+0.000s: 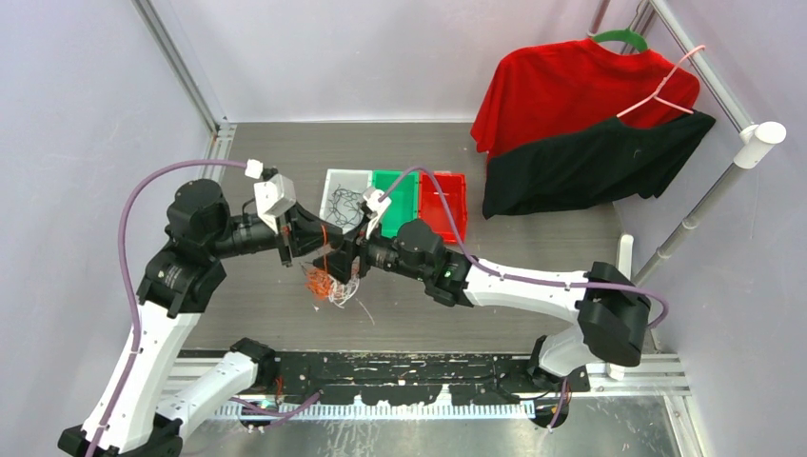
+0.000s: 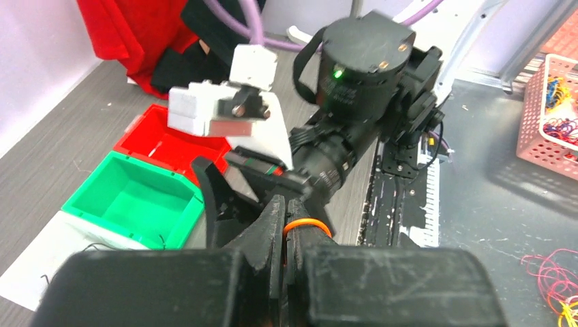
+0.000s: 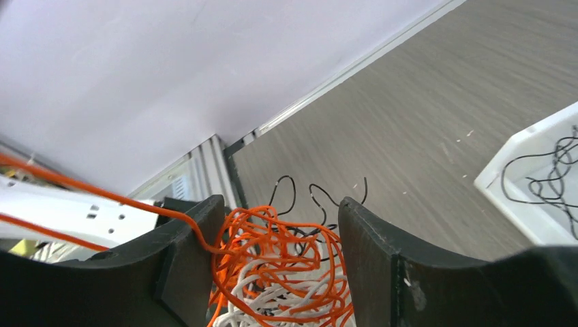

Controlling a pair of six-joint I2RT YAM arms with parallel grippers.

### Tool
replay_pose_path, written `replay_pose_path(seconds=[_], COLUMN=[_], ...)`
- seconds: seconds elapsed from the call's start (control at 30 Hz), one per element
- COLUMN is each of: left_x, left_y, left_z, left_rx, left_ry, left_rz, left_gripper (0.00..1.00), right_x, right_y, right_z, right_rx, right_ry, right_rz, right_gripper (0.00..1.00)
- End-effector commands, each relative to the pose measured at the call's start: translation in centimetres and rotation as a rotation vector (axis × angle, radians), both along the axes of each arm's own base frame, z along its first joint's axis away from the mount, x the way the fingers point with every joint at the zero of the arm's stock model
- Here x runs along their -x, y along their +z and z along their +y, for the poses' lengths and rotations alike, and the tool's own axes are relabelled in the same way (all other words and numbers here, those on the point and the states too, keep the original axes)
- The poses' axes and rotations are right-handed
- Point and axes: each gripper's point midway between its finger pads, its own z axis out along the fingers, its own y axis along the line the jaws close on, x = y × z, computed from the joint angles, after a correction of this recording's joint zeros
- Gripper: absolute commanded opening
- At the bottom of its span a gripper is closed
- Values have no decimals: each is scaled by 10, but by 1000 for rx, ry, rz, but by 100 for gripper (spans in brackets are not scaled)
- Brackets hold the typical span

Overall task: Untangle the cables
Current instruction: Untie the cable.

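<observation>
The cables are a tangle point(image 1: 333, 284) of thin orange, white and black cords in the air between both arms. My left gripper point(image 1: 319, 240) is shut on one orange cable point(image 2: 308, 225), which loops over the right fingertip and runs down towards the tangle point(image 3: 279, 272). My right gripper point(image 1: 345, 261) stands open right over the bundle. Its fingers point(image 3: 194, 235) straddle the orange and white strands, and a taut orange strand point(image 3: 82, 187) bends round the left finger. Black loops stick out beyond the fingertips.
Three bins stand in a row behind the tangle: white point(image 1: 335, 181) holding black cords, green point(image 1: 404, 190), red point(image 1: 447, 200). Red and black shirts point(image 1: 571, 114) hang on a rack at the back right. A pink basket point(image 2: 531, 122) sits off the table.
</observation>
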Motion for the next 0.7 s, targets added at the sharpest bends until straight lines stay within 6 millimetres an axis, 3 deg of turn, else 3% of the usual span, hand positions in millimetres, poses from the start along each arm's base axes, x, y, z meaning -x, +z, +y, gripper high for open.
replay_pose_path(seconds=[0.0, 0.27, 0.43, 0.67], left_x=[17, 27, 24, 22], left_y=[54, 95, 126, 176], left_z=[-4, -4, -3, -2], left_rx=[99, 137, 168, 213], left_ry=[-61, -93, -81, -68], left_rz=[-76, -141, -224, -354], left_gripper=[0, 0, 0, 0], right_x=[-27, -31, -33, -34], right_y=[-25, -99, -132, -162], right_z=[-2, -18, -33, -42], right_rx=[37, 140, 192, 246], right_ry=[-112, -155, -195, -226], right_rz=[-43, 19, 37, 54], right_gripper=[66, 67, 69, 69])
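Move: The left hand already pinches a loop of orange cable; the orange-and-white tangle hangs from it about 17 cm lower, roughly 3 cm forward and 3 cm left. The open right fingers straddle that tangle, whose middle lies some 7 cm below the right hand, about 1 cm forward and level sideways. From the right hand the white tray is about 20 cm forward, straight in line sideways and 22 cm down; the green tray stands 10 cm right of the white one. The left hand lifts its pinched orange strand about 9 cm; the right, staying open around the tangle, sinks some 10. ##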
